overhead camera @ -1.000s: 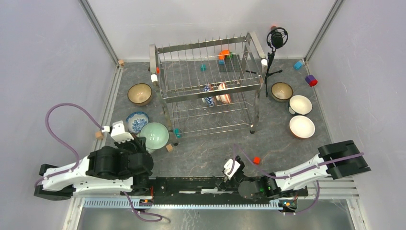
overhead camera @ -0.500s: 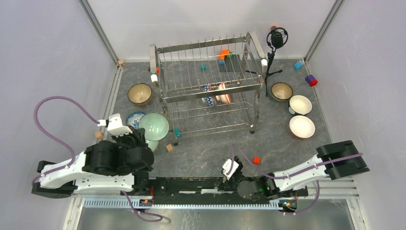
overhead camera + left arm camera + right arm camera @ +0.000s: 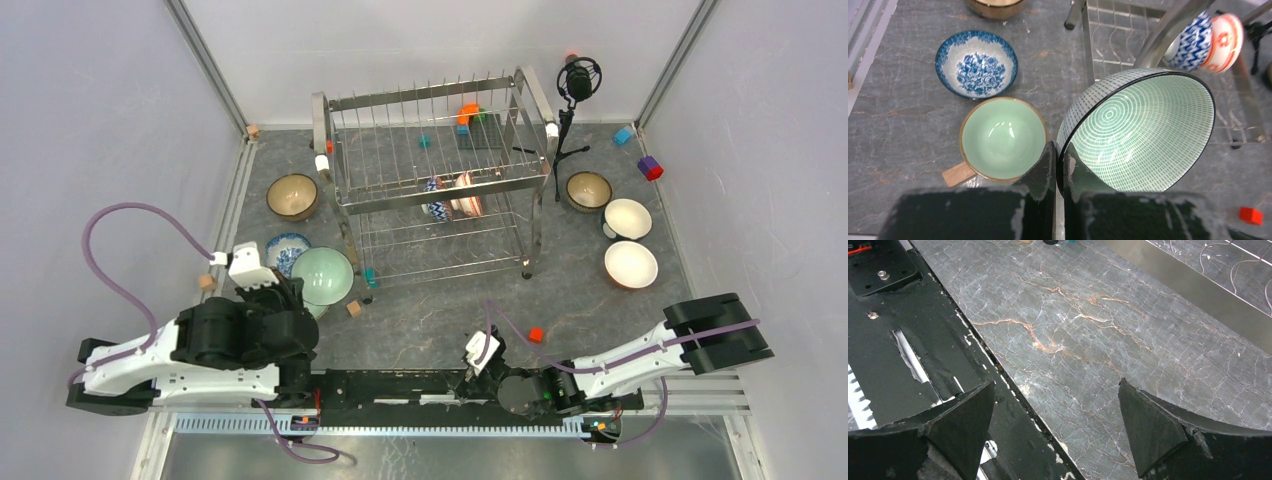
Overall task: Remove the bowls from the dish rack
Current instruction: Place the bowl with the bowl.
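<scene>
My left gripper [image 3: 1058,147] is shut on the near rim of a large green bowl [image 3: 1143,130] with a fine dashed pattern, held tilted just left of the dish rack [image 3: 440,95]. Beside it on the table sit a small pale green bowl [image 3: 1003,137], a blue-and-white bowl [image 3: 976,65] and a brown bowl [image 3: 293,196]. A blue zigzag bowl [image 3: 436,197] and a red-and-white floral bowl [image 3: 467,195] stand on edge in the rack. My right gripper [image 3: 1057,381] is open and empty, low near the arm bases.
Right of the rack stand a brown bowl [image 3: 588,190] and two white bowls [image 3: 627,218], [image 3: 631,264]. A black microphone tripod [image 3: 578,80] is at the back right. Small blocks lie about: red [image 3: 535,334], wooden [image 3: 353,309], teal [image 3: 370,275].
My left gripper carried the green bowl a little toward the rack, then back a little toward the near side. The right arm has not moved.
</scene>
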`<state>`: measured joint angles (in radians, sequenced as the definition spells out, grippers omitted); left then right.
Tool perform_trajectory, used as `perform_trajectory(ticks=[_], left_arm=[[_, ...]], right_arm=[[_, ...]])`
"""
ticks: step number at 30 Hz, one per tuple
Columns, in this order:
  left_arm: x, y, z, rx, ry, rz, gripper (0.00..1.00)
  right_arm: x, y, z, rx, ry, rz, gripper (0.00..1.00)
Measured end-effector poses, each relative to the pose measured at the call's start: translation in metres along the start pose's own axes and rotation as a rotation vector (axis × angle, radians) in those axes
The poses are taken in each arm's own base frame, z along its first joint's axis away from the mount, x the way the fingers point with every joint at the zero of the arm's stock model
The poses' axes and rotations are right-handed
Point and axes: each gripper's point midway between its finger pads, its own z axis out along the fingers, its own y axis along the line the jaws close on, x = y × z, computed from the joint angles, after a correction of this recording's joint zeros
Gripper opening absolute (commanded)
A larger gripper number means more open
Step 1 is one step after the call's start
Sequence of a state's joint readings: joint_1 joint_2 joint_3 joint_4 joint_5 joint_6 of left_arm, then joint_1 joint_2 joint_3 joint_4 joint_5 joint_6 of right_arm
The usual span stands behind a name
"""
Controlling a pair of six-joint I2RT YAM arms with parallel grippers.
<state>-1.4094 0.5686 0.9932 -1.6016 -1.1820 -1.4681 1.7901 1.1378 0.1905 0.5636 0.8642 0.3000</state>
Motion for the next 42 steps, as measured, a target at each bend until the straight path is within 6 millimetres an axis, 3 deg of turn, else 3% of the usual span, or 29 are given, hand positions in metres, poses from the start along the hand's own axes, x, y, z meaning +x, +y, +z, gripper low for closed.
perform_trajectory(ticks=[9,19,24,28,35,42], left_arm=[[0.052,-0.002,0.003,-0.010,0.151,0.114,0.02],[0.116,-0.046,0.000,0.111,0.342,0.045,0.02],[0.150,-0.056,0.000,0.133,0.427,0.003,0.02],[0.166,-0.064,0.000,0.105,0.469,-0.023,0.02],[0.195,-0.069,0.006,0.012,0.515,0.026,0.02],[0.196,-0.069,0.007,-0.008,0.513,0.001,0.02]], right_arm=[[-0.008,0.001,-0.001,-0.010,-0.016,0.055,0.97],[-0.069,-0.023,0.011,-0.004,-0.112,0.417,0.88],[-0.085,-0.011,0.015,-0.045,-0.097,0.461,0.87],[-0.097,-0.001,0.023,-0.049,-0.069,0.460,0.84],[-0.089,-0.001,0.042,0.029,0.042,0.419,0.77],[-0.066,-0.015,0.044,0.094,0.112,0.385,0.81]])
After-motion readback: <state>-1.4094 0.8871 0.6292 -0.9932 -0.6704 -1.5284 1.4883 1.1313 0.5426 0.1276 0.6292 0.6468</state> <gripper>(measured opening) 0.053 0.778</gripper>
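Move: The bowl pinched by its rim in the left gripper is to meet the right gripper, about 31 cm right of the left hand, 9 back and 16 lower. From the left hand, the green bowl lies 6 cm left, 5 ahead, 22 below; the wooden block 6 right, 1 ahead, 23 below. The held bowl's middle is some 26 cm left of the right hand, 11 ahead, 15 higher; the red block 18 right, 4 ahead, 6 below. Bring the left gripper down about 16 cm and right some 13, easing back a little, away from over the green bowl and towards the right gripper; keep the rim pinched and tip the fingers down nearly 30 degrees. Then raise the open right gripper forward and left to meet the bowl, sink it slightly at the end, and narrow its fingers by about a fifth, without closing on anything. ##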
